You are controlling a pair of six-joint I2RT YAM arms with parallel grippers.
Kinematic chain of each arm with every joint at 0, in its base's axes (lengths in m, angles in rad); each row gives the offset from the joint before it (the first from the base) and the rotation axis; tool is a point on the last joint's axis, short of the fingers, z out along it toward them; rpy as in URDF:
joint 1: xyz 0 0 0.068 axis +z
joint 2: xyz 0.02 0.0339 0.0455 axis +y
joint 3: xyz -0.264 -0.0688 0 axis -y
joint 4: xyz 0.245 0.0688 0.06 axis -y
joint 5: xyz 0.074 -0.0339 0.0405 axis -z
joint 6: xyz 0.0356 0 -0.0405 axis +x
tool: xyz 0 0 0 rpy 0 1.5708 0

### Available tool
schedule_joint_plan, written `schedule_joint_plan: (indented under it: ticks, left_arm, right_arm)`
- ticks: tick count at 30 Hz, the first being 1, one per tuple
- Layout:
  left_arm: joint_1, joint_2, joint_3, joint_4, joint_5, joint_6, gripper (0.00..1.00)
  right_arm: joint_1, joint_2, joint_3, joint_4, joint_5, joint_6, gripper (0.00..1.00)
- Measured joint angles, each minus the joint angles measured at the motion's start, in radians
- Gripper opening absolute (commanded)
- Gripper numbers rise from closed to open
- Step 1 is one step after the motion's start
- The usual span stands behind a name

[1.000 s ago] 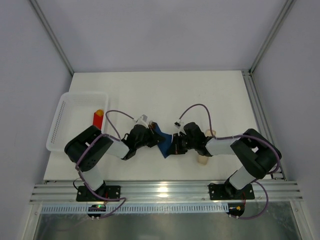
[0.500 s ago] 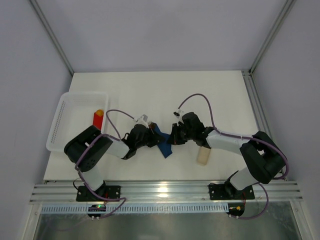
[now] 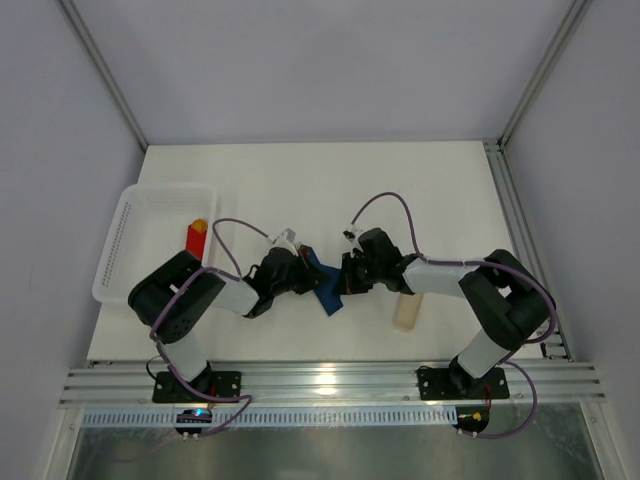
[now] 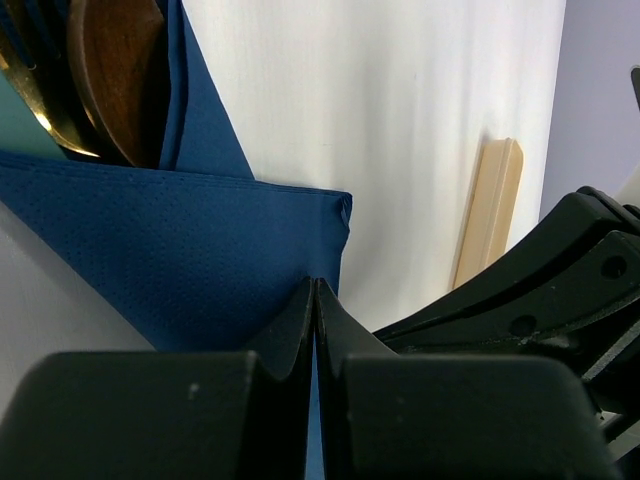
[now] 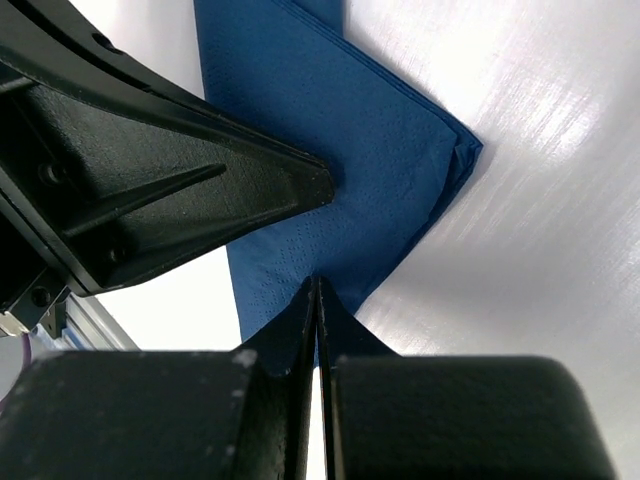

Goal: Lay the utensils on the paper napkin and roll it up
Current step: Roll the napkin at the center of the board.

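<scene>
The paper napkin [image 3: 326, 293] lies folded into a navy wedge between my two arms at the table's middle. In the left wrist view the utensils [image 4: 112, 85] show as copper-brown pieces tucked inside the napkin [image 4: 170, 260], their ends sticking out at the top left. My left gripper [image 4: 315, 285] is shut, its tips pressed on the napkin's middle. My right gripper [image 5: 317, 283] is also shut, tips resting on the napkin [image 5: 340, 150] from the opposite side. From above, the left gripper [image 3: 308, 277] and right gripper [image 3: 340, 282] nearly meet over the napkin.
A pale beige bar [image 3: 405, 312] lies right of the napkin, also visible as the bar [image 4: 488, 210] past the right arm. A white basket [image 3: 118, 240] at the left holds a red block with an orange tip [image 3: 197, 238].
The right arm swung its forearm away from the near side, uncovering the beige bar, and its gripper shifted slightly up along the napkin. The left arm and napkin barely moved.
</scene>
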Motion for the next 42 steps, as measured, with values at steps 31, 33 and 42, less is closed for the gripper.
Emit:
schedule_joint_plan:
  ticks: [31,33,42]
  left_arm:
    - [0.004,0.017,0.037,-0.051,0.013,0.016,0.0]
    - [0.004,0.017,0.037,-0.051,0.014,0.019,0.0]
    - [0.004,0.019,0.039,-0.054,0.021,0.022,0.0]
  right_arm:
    - [-0.002,0.075,0.211,-0.17,0.201,-0.077,0.03]
    - [-0.002,0.091,0.211,-0.169,0.199,-0.077,0.03]
    - [-0.004,0.135,0.239,-0.185,0.214,-0.077,0.03]
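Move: The folded napkin's far right corner lies about 7 cm ahead of the right hand, neither left nor right, and roughly 1 cm below it. The utensils sticking out of the fold are some 11 cm ahead of the right hand and 7 cm to its left; the wooden tray lies about 17 cm to its right and 2 cm back. From the left hand, that same corner is roughly 5 cm ahead and 5 cm right, about 1 cm lower. The napkin's folded part stays under the shut tips of the left hand, which holds its place, while the right hand shifts towards the far right corner. Staying low, the right first slides forward and about 2 cm right, then arches up and forward, some 4 cm high and back left, and sinks onto the corner, about 6 cm farther out in all, fingers shut, wrist tilting some 10 degrees with its left side dropping. ##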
